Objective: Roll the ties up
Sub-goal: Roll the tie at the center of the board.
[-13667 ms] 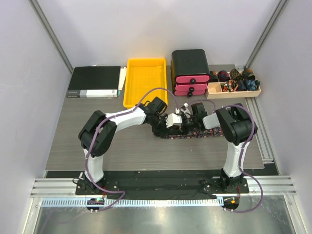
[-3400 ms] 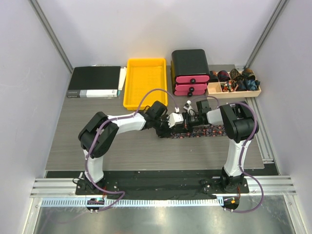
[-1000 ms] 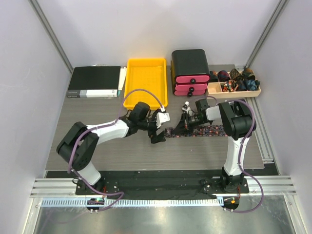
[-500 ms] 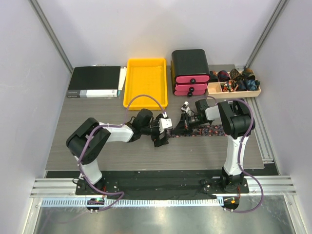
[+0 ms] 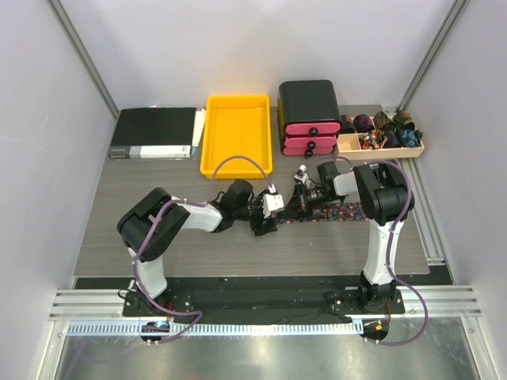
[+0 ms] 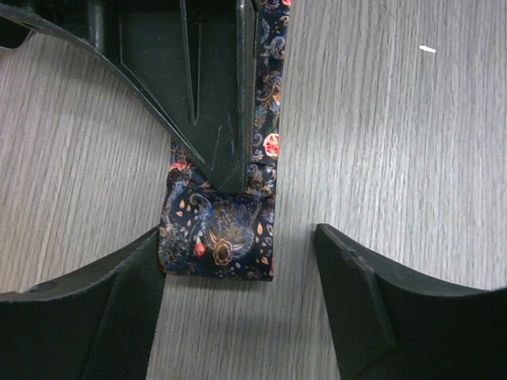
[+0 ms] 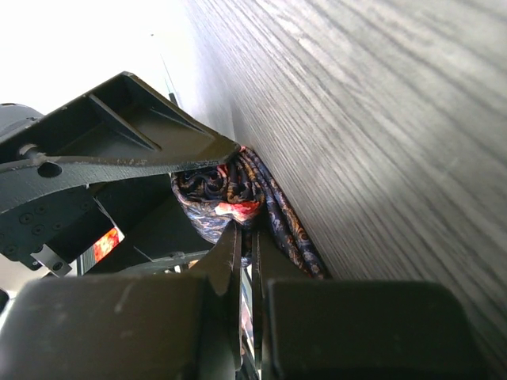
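Note:
One dark tie (image 5: 337, 212) with red and orange speckles lies flat on the table, its left end rolled up. My right gripper (image 5: 291, 207) is shut on that rolled end; in the right wrist view (image 7: 249, 237) fabric of the roll (image 7: 214, 190) sits between the nearly closed fingers. My left gripper (image 5: 267, 219) is open just left of the roll. In the left wrist view its fingers (image 6: 87, 317) stand wide apart on either side of the tie's end (image 6: 218, 229). The right gripper's fingers (image 6: 214, 103) come in nearly level from the side.
A yellow tray (image 5: 236, 134) and a black binder (image 5: 154, 133) lie at the back left. A black box with pink drawers (image 5: 309, 115) and a wooden tray of rolled ties (image 5: 380, 136) stand at the back right.
My left gripper has shifted only a little, near the tie's rolled end. The right gripper has stayed shut on the roll.

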You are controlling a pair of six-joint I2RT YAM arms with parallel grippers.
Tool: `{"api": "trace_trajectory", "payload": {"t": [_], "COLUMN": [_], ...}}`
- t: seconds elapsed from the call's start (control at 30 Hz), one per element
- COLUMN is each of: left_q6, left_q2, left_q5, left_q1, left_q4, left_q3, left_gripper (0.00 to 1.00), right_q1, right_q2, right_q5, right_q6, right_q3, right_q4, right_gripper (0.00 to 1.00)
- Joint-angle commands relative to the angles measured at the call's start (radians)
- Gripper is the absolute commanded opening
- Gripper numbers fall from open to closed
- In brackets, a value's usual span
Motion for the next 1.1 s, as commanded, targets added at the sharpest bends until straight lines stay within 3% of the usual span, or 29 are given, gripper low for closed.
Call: {"api": "trace_trajectory", "payload": {"t": [0.0,0.37,0.53,0.73,1.07], "left_q6": [0.048,0.104,0.174,0.236,0.212], "left_q2": [0.026,0.023,0.059,0.089,0.143], "left_q5": [-0.01,-0.054,-0.134,-0.175,-0.26], "left_q1": [-0.016,-0.027,-0.036,-0.044,-0.053], "left_q4": [-0.003,-0.298,-0.561,-0.753,-1.005], "left_q3": [0.024,0.116,0.225,0.323,0.507], "left_gripper": [0.68,0.31,0.17,0.12,0.1], "right_q1": [0.017,0.013,-0.02,-0.076,-0.113], "right_q2": [0.09,-0.014,-0.111,-0.175,-0.177], "right_q5": [0.15,0.149,0.126,0.116,0.227], "right_q6": [-0.007,0.013,0.027,-0.043,-0.105], "right_q3": [-0.062,-0.066,-0.065,-0.036,0.012], "right_q4": [-0.097,-0.083,-0.106,-0.21,-0.259], "right_gripper": [0.01,0.02,0.19,0.36,0.32]}}
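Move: The rolled part of the tie sits between my open left fingers, about 1 cm ahead of their midpoint and level with it; my shut right fingers are at its other side, with the roll some 2 cm to their left. From my left hand, the flat rest of the tie centres roughly 13 cm to the right and 1 cm ahead, 2 cm lower. The yellow tray is about 23 cm ahead and 10 cm left of that hand; the drawer box is some 27 cm ahead and 6 cm right of my right hand. I close my left fingers on the two edges of the roll and pinch it, easing about 1 cm forward, then keep that grip nearly in place while the wrist tips the fingers some 25 degrees more steeply down. Once it is held, I part my right fingers and draw that hand away from the roll, about 5 cm to the right and slightly up. ##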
